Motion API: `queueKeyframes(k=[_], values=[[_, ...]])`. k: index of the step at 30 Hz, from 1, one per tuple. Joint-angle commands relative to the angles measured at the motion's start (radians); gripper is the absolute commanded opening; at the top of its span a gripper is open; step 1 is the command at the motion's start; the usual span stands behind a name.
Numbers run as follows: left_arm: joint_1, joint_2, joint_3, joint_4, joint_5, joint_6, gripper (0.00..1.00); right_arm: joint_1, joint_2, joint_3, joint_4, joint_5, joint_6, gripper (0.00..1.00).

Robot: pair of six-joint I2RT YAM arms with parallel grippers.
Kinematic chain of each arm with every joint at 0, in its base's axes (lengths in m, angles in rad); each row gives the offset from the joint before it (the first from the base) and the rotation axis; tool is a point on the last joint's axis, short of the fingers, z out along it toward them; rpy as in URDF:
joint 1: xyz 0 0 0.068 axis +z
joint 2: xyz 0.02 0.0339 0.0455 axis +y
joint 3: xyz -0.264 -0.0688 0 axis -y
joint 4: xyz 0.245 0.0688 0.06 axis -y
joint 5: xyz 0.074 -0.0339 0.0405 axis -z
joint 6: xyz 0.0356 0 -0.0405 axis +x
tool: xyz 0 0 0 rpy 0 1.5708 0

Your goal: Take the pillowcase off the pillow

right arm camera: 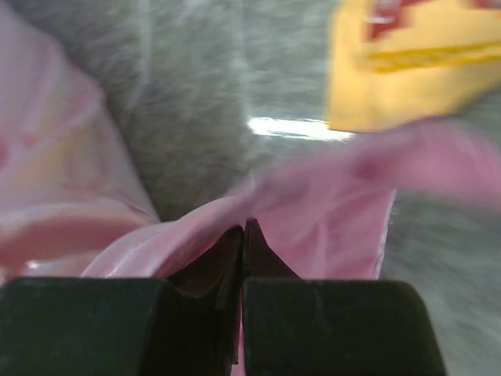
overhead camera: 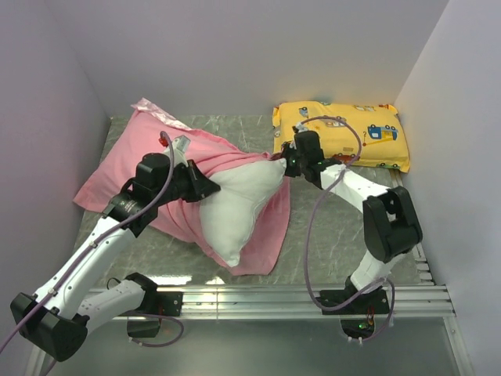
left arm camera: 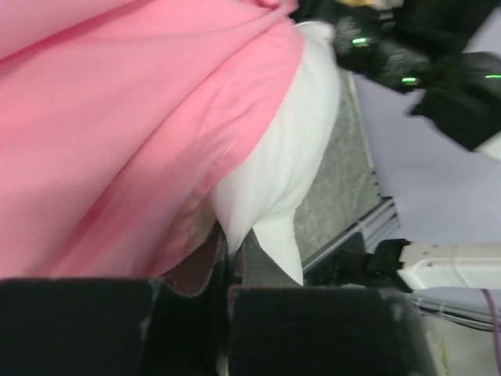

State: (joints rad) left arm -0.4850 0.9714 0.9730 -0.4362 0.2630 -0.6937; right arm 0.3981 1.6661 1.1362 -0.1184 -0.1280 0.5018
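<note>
The pink pillowcase [overhead camera: 117,164] lies crumpled across the left of the table, and a flap of it runs under the pillow to the front. The white pillow [overhead camera: 235,211] bulges out of its open side at the centre. My left gripper [overhead camera: 210,188] is shut on a pinch of the white pillow [left arm camera: 290,157] next to the pink pillowcase [left arm camera: 117,117]. My right gripper [overhead camera: 280,163] is shut at the pillow's upper right corner. In the right wrist view its tips [right arm camera: 244,227] pinch the satin pillowcase [right arm camera: 313,211], which stretches away from them.
A yellow vehicle-print pillow [overhead camera: 344,133] lies at the back right, just behind the right gripper, and shows as the yellow pillow [right arm camera: 407,70] in the right wrist view. Grey marbled table [overhead camera: 337,227] shows to the right. A metal rail [overhead camera: 297,301] runs along the near edge. Walls close in on three sides.
</note>
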Motion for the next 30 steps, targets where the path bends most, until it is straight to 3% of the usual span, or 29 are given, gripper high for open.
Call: queueKeyframes(k=[1,7,10,11,13,17,19,23,28,30], values=[[-0.013,-0.043,0.090,0.269,0.148,-0.107,0.00,0.028,0.073,0.008,0.252,-0.269,0.067,0.00],[-0.039,0.000,0.110,0.502,0.202,-0.185,0.00,0.041,0.231,0.028,0.676,-0.531,0.292,0.07],[-0.047,-0.005,0.087,0.577,0.159,-0.210,0.01,0.033,0.290,0.025,0.881,-0.619,0.438,0.17],[-0.047,0.003,0.084,0.580,0.145,-0.210,0.00,0.033,0.302,0.014,0.936,-0.636,0.484,0.26],[-0.046,0.015,0.090,0.555,0.098,-0.202,0.00,0.021,0.317,0.005,1.014,-0.657,0.586,0.35],[-0.047,0.015,0.031,0.562,0.006,-0.207,0.00,-0.007,0.233,-0.079,0.964,-0.624,0.589,0.57],[-0.046,0.003,0.004,0.580,-0.053,-0.222,0.00,-0.016,0.141,-0.105,0.822,-0.582,0.541,0.62],[-0.046,0.003,-0.036,0.652,-0.103,-0.247,0.00,-0.016,-0.070,-0.202,0.602,-0.434,0.442,0.68],[-0.046,0.039,-0.039,0.692,-0.125,-0.257,0.00,-0.019,-0.290,-0.259,0.294,-0.138,0.307,0.75],[-0.046,0.053,-0.054,0.737,-0.111,-0.274,0.01,-0.033,-0.373,-0.277,0.241,-0.052,0.288,0.76]])
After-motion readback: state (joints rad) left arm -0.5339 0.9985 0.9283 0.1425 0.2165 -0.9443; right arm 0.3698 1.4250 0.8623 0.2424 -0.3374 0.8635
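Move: The white pillow, pinched at its near-left side by the left hand, has its middle about 9 cm to that hand's right, nearly level ahead and some 15 cm below. From the right hand, shut on a fold of the pink pillowcase at the pillow's far end, the pillow's middle lies about 14 cm back, 14 cm left and slightly lower. The yellow pillow's middle is about 12 cm ahead and 18 cm right of the right hand, some 8 cm lower. Keeping its pinch on the white pillow, the left hand hoists it about 11 cm, drifting some 4 cm right and 3 cm forward as the wrist tips about 30 degrees, fingers swinging upward. Meanwhile the right hand sweeps about 11 cm left across the pillow's far end, rolling its left side up some 40 degrees and opening to let go of the pillowcase fold, then with fingers spread wide heads back right nearly as far, rising and drawing back a little, with part of the roll undone. ##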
